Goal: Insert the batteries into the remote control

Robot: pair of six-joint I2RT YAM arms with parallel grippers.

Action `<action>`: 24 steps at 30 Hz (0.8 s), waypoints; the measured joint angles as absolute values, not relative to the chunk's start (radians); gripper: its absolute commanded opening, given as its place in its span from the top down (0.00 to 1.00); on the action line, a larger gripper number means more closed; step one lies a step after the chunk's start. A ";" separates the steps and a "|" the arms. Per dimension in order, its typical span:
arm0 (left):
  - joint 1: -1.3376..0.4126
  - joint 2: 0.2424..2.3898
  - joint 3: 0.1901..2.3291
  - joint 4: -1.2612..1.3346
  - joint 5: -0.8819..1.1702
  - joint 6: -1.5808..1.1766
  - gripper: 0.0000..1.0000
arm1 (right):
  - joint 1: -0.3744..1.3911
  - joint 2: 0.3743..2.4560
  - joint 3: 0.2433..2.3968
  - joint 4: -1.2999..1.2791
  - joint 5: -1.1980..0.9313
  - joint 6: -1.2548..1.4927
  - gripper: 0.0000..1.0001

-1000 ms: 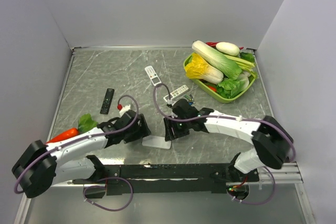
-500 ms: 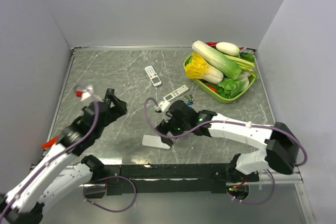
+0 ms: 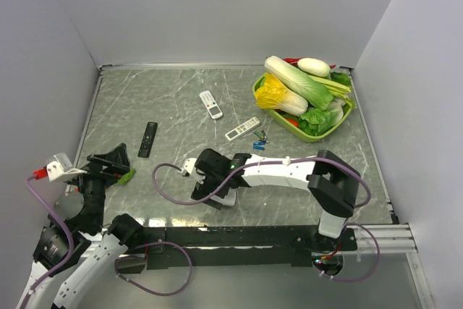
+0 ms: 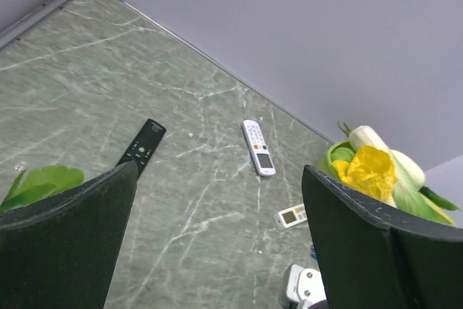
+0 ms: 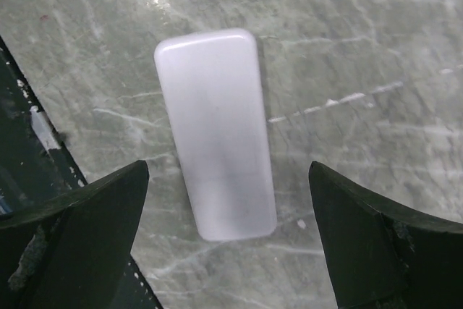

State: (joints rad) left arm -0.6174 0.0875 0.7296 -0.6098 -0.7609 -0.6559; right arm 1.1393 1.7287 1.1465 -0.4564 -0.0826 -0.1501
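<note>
Three remotes lie face up on the marble table: a white remote (image 3: 210, 104) (image 4: 258, 147), a small white remote with a display (image 3: 241, 129) (image 4: 293, 216), and a black remote (image 3: 147, 139) (image 4: 142, 146). The batteries (image 3: 258, 137) form a tiny cluster beside the small white remote. A plain white slab (image 3: 225, 198) (image 5: 217, 132) lies near the front edge, no buttons showing. My right gripper (image 3: 208, 192) (image 5: 228, 171) hangs open right above it, a finger on each side, apart from it. My left gripper (image 3: 114, 164) (image 4: 218, 171) is open and empty at the near left, raised.
A green tray (image 3: 257, 90) of cabbages and other vegetables fills the back right corner. A green leaf (image 3: 127, 176) (image 4: 40, 182) lies by the left gripper. Grey walls close the back and sides. The black arm rail (image 3: 231, 236) runs along the front edge.
The left arm has pulled away from the white slab to the near left and lifted. The right gripper has shifted left over the slab. Both grippers have opened wide.
</note>
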 measured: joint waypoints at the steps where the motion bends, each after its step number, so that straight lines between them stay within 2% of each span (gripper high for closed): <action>1: -0.617 0.074 0.717 -0.611 -0.765 -0.645 0.01 | 1.144 1.746 1.154 -0.459 -0.083 -0.155 0.00; 7: -0.617 0.070 0.704 -0.610 -0.776 -0.616 0.01 | 1.160 1.831 1.171 -0.482 -0.082 -0.166 0.02; 13: -0.617 0.119 0.704 -0.610 -0.780 -0.603 0.01 | 1.163 1.862 1.195 -0.494 -0.068 -0.164 0.11; 14: -0.617 0.124 0.704 -0.610 -0.780 -0.602 0.01 | 1.163 1.866 1.200 -0.496 -0.067 -0.162 0.18; 19: -0.617 0.126 0.704 -0.610 -0.784 -0.595 0.01 | 1.163 1.877 1.214 -0.501 -0.067 -0.152 0.36; 22: -0.617 0.126 0.704 -0.610 -0.784 -0.595 0.01 | 1.163 1.880 1.219 -0.504 -0.065 -0.148 0.52; 24: -0.617 0.126 0.704 -0.610 -0.784 -0.595 0.01 | 1.162 1.880 1.219 -0.505 -0.066 -0.147 0.57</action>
State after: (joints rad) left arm -0.6167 0.1257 0.7036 -0.6098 -0.7841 -0.5945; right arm 1.1622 1.8801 1.2194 -0.5045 -0.0662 -0.1467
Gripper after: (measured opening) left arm 0.994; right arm 0.641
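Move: The remote control lies back side up, long axis left to right, almost straight under the open right fingers: its middle is about 4 cm below the hand, about 1 cm to its left and 1 cm back. From this hand the white keyed remote lies some 24 cm ahead and 7 cm right, and the spare batteries about 19 cm ahead and 12 cm right, both about 5 cm lower. The remote control is roughly 23 cm right of the raised left hand, level with it fore and aft, 29 cm below. With its fingers wide open, the right hand goes down about 4 cm over the remote control, easing back barely a centimetre as the wrist tips some 5 to 10 degrees to point the fingers more steeply down. It stops low with one finger on each side, then holds its place and closes to about two thirds open, until the fingertips pinch the two long edges, nearer the right end than the left. ##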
